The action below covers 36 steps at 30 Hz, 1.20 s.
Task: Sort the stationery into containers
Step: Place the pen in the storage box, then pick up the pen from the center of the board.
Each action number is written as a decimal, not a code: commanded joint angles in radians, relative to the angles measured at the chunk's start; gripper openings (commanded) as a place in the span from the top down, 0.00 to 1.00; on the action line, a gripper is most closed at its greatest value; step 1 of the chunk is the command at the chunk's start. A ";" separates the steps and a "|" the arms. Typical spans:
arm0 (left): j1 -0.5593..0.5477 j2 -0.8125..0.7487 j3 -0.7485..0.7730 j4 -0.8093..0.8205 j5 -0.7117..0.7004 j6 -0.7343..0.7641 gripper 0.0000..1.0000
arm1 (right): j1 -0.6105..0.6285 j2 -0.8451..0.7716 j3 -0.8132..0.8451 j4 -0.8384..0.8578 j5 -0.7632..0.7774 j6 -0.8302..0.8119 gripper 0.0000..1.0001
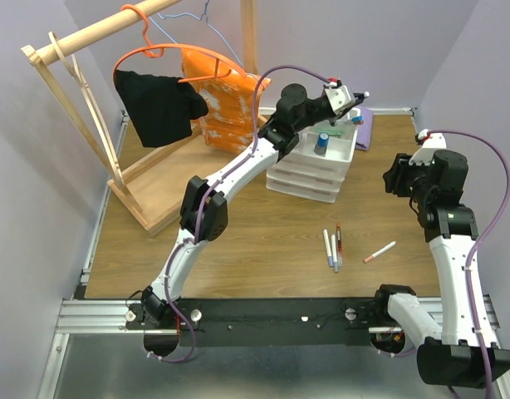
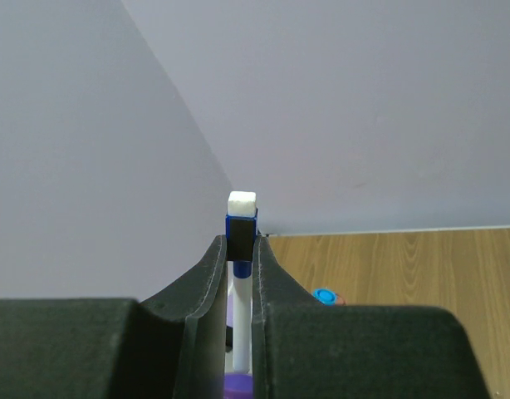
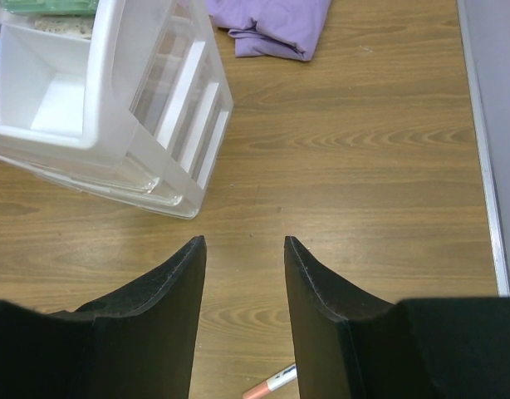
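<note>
My left gripper (image 1: 353,100) (image 2: 241,246) hangs over the far side of the white drawer organiser (image 1: 309,176), shut on a thin white pen with a blue cap (image 2: 241,223); the pen's tip (image 1: 365,95) sticks out past the fingers. A blue-capped bottle (image 1: 321,143) (image 2: 324,295) stands in the organiser's top tray. Two white pens (image 1: 333,248) and a red-brown one lie together on the table, and an orange-capped pen (image 1: 380,252) (image 3: 272,384) lies to their right. My right gripper (image 1: 396,179) (image 3: 245,243) hovers open above bare wood right of the organiser (image 3: 114,141), holding nothing.
A purple cloth (image 1: 365,129) (image 3: 272,25) lies behind the organiser on the right. A wooden clothes rack (image 1: 80,108) with an orange hanger, a black garment (image 1: 159,104) and an orange bag (image 1: 226,104) stands at the back left. Walls close in on both sides.
</note>
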State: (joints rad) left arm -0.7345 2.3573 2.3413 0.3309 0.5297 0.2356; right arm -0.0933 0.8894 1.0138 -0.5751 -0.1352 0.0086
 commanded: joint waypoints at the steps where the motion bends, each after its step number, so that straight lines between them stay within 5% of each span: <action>1: 0.001 0.034 -0.007 -0.006 -0.019 0.004 1.00 | -0.006 0.009 0.009 0.027 0.020 0.008 0.50; 3: 0.001 0.033 -0.016 -0.006 -0.019 -0.002 0.96 | -0.006 0.011 0.008 0.029 0.020 0.007 0.50; 8: 0.001 0.028 -0.036 0.011 -0.040 -0.025 0.66 | -0.006 0.008 0.002 0.034 0.019 0.008 0.50; 24: -0.025 -0.197 -0.080 0.013 -0.054 0.004 0.39 | -0.006 -0.015 0.048 -0.031 -0.081 -0.059 0.50; 30: -0.025 -0.548 -0.411 -0.141 -0.030 -0.032 0.37 | -0.006 -0.023 0.094 -0.188 -0.275 -0.270 0.48; 36: -0.046 -0.959 -0.972 -0.271 -0.008 -0.029 0.36 | -0.005 0.026 0.129 -0.530 -0.533 -0.631 0.48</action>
State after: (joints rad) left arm -0.7612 1.5696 1.6474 0.2138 0.5011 0.2119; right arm -0.0937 0.8799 1.1103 -0.7650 -0.4160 -0.2752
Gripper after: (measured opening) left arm 0.634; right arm 0.519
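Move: Straight below the left hand, which already holds the pen upright, some 10 cm down, is the storage box's far right compartment, where other pens stand. The green piece lies about 4 cm back and 5 cm left of the hand, the blue-topped bottle some 8 cm back and 7 cm left, and the pink-capped bottle roughly 13 cm left and 2 cm back. From the right hand that compartment is about 18 cm ahead and 12 cm left, near its own height. Lowering the upright pen about 4 cm into the far right compartment, the left hand stops, spreads its fingers to let go, then lifts off and sweeps back, up and left over the box, some 15 cm back, its wrist hardly turning. Late on, the empty right hand starts left and back about 5 cm, turning some 20 degrees counter-clockwise. ##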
